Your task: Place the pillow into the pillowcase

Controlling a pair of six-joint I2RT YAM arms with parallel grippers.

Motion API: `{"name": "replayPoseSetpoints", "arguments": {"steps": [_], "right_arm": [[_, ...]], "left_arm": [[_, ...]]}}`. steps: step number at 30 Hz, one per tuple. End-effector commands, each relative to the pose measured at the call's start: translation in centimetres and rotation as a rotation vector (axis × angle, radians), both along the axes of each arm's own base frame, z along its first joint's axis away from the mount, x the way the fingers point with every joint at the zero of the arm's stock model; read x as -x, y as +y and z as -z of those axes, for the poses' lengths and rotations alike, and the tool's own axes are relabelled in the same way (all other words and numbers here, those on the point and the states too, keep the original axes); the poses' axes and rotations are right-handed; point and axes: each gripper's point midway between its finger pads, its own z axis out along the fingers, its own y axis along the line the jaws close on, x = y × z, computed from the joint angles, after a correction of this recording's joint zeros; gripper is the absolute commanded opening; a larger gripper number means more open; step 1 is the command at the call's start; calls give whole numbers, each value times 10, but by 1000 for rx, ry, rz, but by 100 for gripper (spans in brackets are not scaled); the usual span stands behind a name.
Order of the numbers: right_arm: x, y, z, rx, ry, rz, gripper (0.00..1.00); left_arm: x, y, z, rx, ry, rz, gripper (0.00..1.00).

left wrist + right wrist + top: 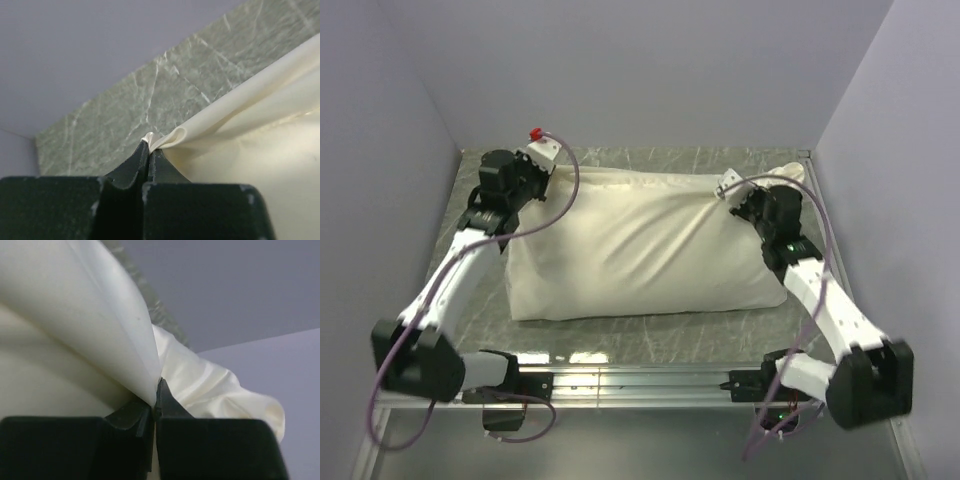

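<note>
The cream pillowcase [640,245] hangs plump and wrinkled from both grippers over the table, its right end bunched up at the far right corner [785,172]. The pillow does not show as a separate surface; the bulging sack hides it. My left gripper [553,170] is at the far left corner, shut on a small fold of the pillowcase [260,150]; its tips [148,145] meet with cloth pinched between them. My right gripper [740,200] is at the far right end. It [159,385] is shut on a taut edge of the pillowcase [100,315], with shiny gathered cloth to its right.
The grey marbled tabletop [660,160] is boxed in by pale lilac walls at the left, back and right. A metal rail [640,378] runs along the near edge between the arm bases. Loose cables [570,190] loop from both wrists.
</note>
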Motion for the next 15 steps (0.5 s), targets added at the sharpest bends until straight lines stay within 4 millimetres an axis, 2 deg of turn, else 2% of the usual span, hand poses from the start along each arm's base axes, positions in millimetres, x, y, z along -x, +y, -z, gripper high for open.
{"name": "replayPoseSetpoints", "arguments": {"steps": [1, 2, 3, 4, 5, 6, 7, 8, 9, 10, 11, 12, 13, 14, 15], "right_arm": [[-60, -19, -13, -53, -52, 139, 18], [-76, -20, -42, -119, -93, 174, 38], [-83, -23, -39, -139, -38, 203, 51], [-96, -27, -35, -161, -1, 236, 67], [-104, -28, -79, -249, -54, 252, 76], [-102, -32, -77, -265, 12, 266, 84], [-104, -42, -85, -291, 18, 289, 93], [-105, -43, -119, -353, -28, 281, 95], [-98, -46, -119, -363, 13, 290, 95], [-95, -49, -126, -382, 22, 289, 96], [-90, -57, -144, -419, 2, 301, 97], [-81, -52, -137, -439, 68, 279, 97], [-73, -51, -139, -457, 90, 267, 98], [-64, -61, -137, -481, 112, 287, 98], [-53, -56, -126, -497, 177, 264, 98]], "left_arm": [[-58, 9, 1, 114, -53, -19, 0], [-90, 27, 6, 166, -8, -50, 2], [-103, 31, 6, 220, 37, -45, 15], [-108, 30, 12, 303, 128, -25, 26], [-134, 54, -12, 339, 94, -68, 37], [-142, 64, -24, 358, 86, -90, 58], [-148, 72, -35, 374, 76, -114, 67], [-153, 88, -59, 370, 36, -148, 79], [-154, 95, -67, 349, 26, -163, 99], [-153, 99, -75, 330, 20, -177, 99], [-155, 110, -94, 311, -13, -215, 99], [-148, 114, -83, 303, 55, -240, 99], [-144, 117, -84, 306, 75, -249, 99], [-134, 122, -88, 317, 93, -260, 99], [-123, 121, -76, 332, 159, -259, 99]]}}
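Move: Both closed grippers still hold the far edge of the pillowcase, pillow inside, well above the table. From the left hand the filled pillowcase's middle is about 20 cm to the right, 9 cm back and 15 cm below; its near left corner is some 20 cm back, 7 cm left and 25 cm down. From the right hand the middle is roughly 18 cm left, 7 cm back and 11 cm below, with a loose corner 11 cm right and 3 cm ahead. Both arms fling the pillowcase's far edge quickly forward over the table, the left hand driving about 16 cm out and dipping some 7 cm, the right going about 12 cm with only a slight dip, and both grippers spring wide open on the way to let go of the cloth. They then lift and spread clear, the left rising back past its starting height and swinging out left, the right climbing to about 16 cm above its start while easing right and slightly back, the wrists turning outward some 15 degrees. ##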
